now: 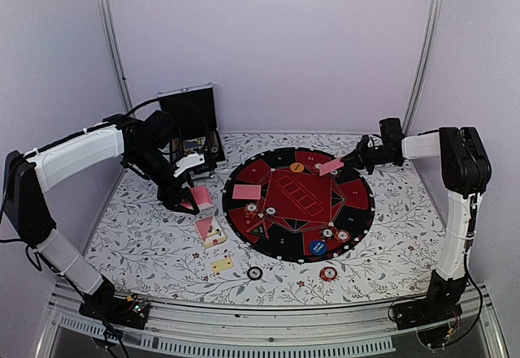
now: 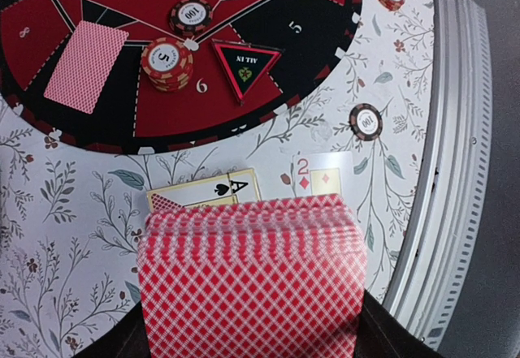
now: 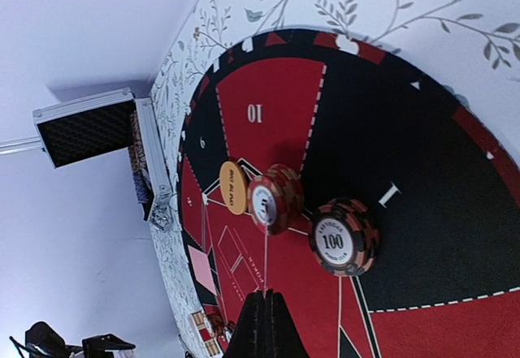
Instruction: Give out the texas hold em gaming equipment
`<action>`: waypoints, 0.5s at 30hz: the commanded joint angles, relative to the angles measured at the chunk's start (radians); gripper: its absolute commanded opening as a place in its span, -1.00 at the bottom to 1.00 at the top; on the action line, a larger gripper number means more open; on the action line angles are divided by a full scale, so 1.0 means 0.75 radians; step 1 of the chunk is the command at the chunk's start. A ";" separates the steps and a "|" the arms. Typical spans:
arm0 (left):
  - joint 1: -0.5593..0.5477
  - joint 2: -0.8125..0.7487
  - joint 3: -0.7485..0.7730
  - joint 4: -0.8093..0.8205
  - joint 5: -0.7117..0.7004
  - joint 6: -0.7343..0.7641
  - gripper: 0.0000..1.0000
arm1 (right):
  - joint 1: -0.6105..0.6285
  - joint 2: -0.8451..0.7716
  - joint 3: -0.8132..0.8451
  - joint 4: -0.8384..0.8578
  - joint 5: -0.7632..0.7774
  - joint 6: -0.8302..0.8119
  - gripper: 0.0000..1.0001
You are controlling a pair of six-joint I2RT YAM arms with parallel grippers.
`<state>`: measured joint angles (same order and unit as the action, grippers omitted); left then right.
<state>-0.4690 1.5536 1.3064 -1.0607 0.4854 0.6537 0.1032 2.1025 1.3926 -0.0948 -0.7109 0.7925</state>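
My left gripper (image 1: 185, 201) is shut on a deck of pink-red-backed cards (image 2: 252, 285) and holds it above the table, left of the round mat (image 1: 357, 212). Under the deck lie a face-up ace of spades (image 2: 207, 189) and a two of diamonds (image 2: 321, 175). My right gripper (image 1: 348, 161) is shut on a single card (image 1: 331, 166), seen edge-on in the right wrist view (image 3: 266, 252), above the mat's far side. Two chip stacks (image 3: 274, 198) (image 3: 345, 236) stand there. A face-down card (image 1: 246, 191) and more chip stacks (image 2: 166, 62) lie on the mat's left.
The open black chip case (image 1: 191, 127) stands at the back left. A black chip (image 1: 255, 273) and a red chip (image 1: 328, 273) lie on the table in front of the mat. An orange button (image 1: 297, 167) and a blue button (image 1: 318, 247) sit on the mat.
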 commanded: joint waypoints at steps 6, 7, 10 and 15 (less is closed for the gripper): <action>-0.013 -0.008 0.010 0.010 0.031 0.004 -0.93 | -0.017 0.085 0.192 0.114 -0.054 0.099 -1.00; -0.013 -0.008 0.011 0.009 0.033 0.004 -0.93 | -0.017 0.115 0.219 0.113 -0.047 0.106 -1.00; -0.013 -0.004 0.021 0.008 0.038 0.004 -0.93 | -0.015 0.170 0.262 0.113 -0.020 0.122 -1.00; -0.013 0.009 0.034 0.010 0.041 0.005 -0.93 | 0.002 0.259 0.323 0.061 0.065 0.113 -1.00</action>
<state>-0.4694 1.5536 1.3064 -1.0611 0.4870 0.6537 0.0975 2.2395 1.5967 -0.0162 -0.7219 0.8764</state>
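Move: The card in the right hand is bound for the mat's far edge behind the two chip stacks, roughly 8 cm ahead of that hand, 6 cm to its left and 7 cm below. The 100 chip stack stands about 2 cm ahead and 3 cm left, the 5 chip stack some 3 ahead and 8 left, the big blind button around 3 ahead and 15 left. From the left hand, that spot is about 32 cm ahead, 44 cm right and lower. Forward in a low arc, the right hand carries its pinched card away from the chip stacks to the mat's far edge: about 5.5 cm outward in all, rising some 4 cm on the way, then sinking again by about 2 cm. Its fingers stay shut and the wrist barely turns, while the left hand holds the rest of the deck still. ##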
